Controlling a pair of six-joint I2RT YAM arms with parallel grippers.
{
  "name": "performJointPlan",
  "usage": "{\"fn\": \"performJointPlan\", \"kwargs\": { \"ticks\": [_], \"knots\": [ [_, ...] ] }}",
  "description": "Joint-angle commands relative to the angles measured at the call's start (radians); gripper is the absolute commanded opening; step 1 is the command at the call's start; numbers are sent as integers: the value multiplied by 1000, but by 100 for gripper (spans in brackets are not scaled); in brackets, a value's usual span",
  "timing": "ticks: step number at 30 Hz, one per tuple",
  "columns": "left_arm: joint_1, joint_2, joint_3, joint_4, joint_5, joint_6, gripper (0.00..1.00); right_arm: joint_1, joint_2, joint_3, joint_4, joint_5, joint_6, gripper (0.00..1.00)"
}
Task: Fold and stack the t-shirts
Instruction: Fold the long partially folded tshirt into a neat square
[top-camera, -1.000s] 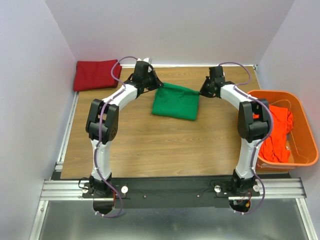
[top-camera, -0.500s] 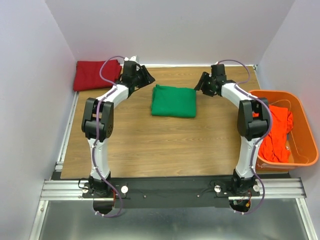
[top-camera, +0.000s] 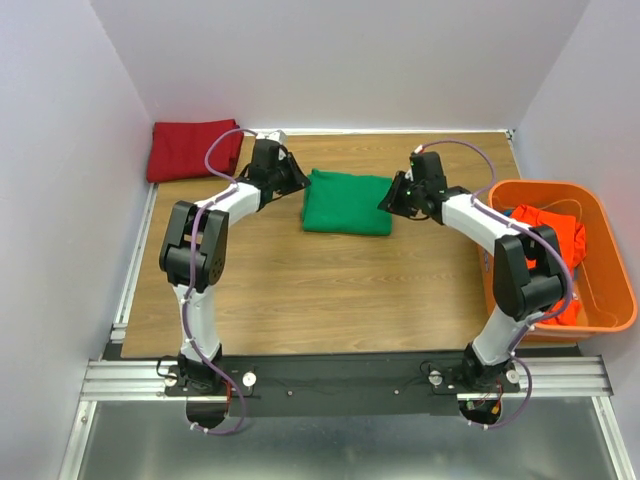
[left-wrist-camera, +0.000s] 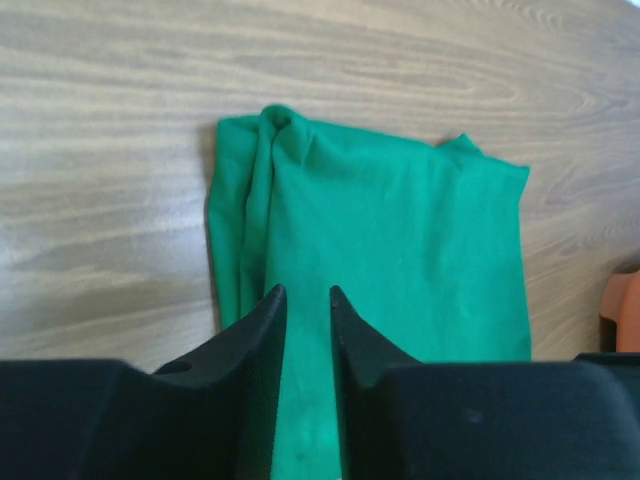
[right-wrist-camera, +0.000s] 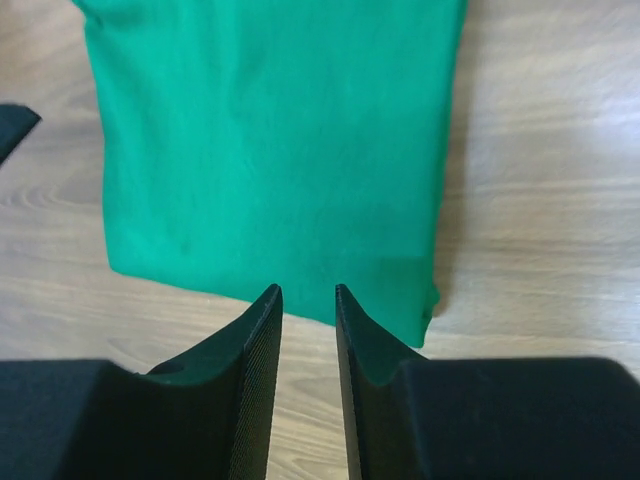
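The bright green t-shirt (top-camera: 348, 203) lies folded into a rectangle on the wooden table, toward the back middle. My left gripper (top-camera: 296, 180) hovers at its left edge. In the left wrist view the jaws (left-wrist-camera: 307, 290) stand a narrow gap apart over the green cloth (left-wrist-camera: 400, 230), with nothing between them. My right gripper (top-camera: 388, 200) is at the shirt's right edge. In the right wrist view its jaws (right-wrist-camera: 308, 290) are slightly apart and empty, just off the shirt's edge (right-wrist-camera: 270, 130). The dark red t-shirt (top-camera: 188, 150) lies folded at the back left. The orange-red t-shirt (top-camera: 555, 235) is crumpled in the basket.
The rigid orange plastic basket (top-camera: 548, 184) stands at the table's right edge, close to my right arm. White walls close in the back and both sides. Bare wood stretches from the green shirt to the near edge.
One second ago both grippers held the green shirt's back corners. They let go, the shirt settled flat, and both grippers moved nearer along its left and right sides.
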Motion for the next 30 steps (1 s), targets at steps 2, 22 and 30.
{"fn": "performJointPlan", "kwargs": {
  "ticks": [2, 22, 30],
  "knots": [
    [-5, -39, -25, -2, -35, 35, 45, 34, 45, -18, 31, -15, 17, 34],
    [-33, 140, 185, -238, -124, 276, 66, 40, 257, 84, 43, 54, 6, 33],
    [-42, 183, 199, -261, -178, 259, 67, 40, 204, 90, 40, 24, 9, 34]
  ]
}}
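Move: The left hand has the folded green t-shirt's left edge about 2 cm back, 1 cm to its left and 8 cm below; the red stack is roughly 25 cm left and 10 cm forward of it. The t-shirt's near-right corner lies some 3 cm back, 2 cm right and 8 cm below the right hand, its middle about 3 cm ahead and 7 cm left. The right hand drops about 7 cm, edging 2 cm left, onto the green t-shirt just inside its near-right corner, then slips a little forward and stays there, its partly open fingertips coming to bear on the cloth. The left hand spreads its fingers to about two thirds open, first nearly holding its height and then sinking for some 6 cm in all as it rolls its left side up by almost 20 degrees, so that the fingers come astride the t-shirt's layered left edge, still without a clear grip. ##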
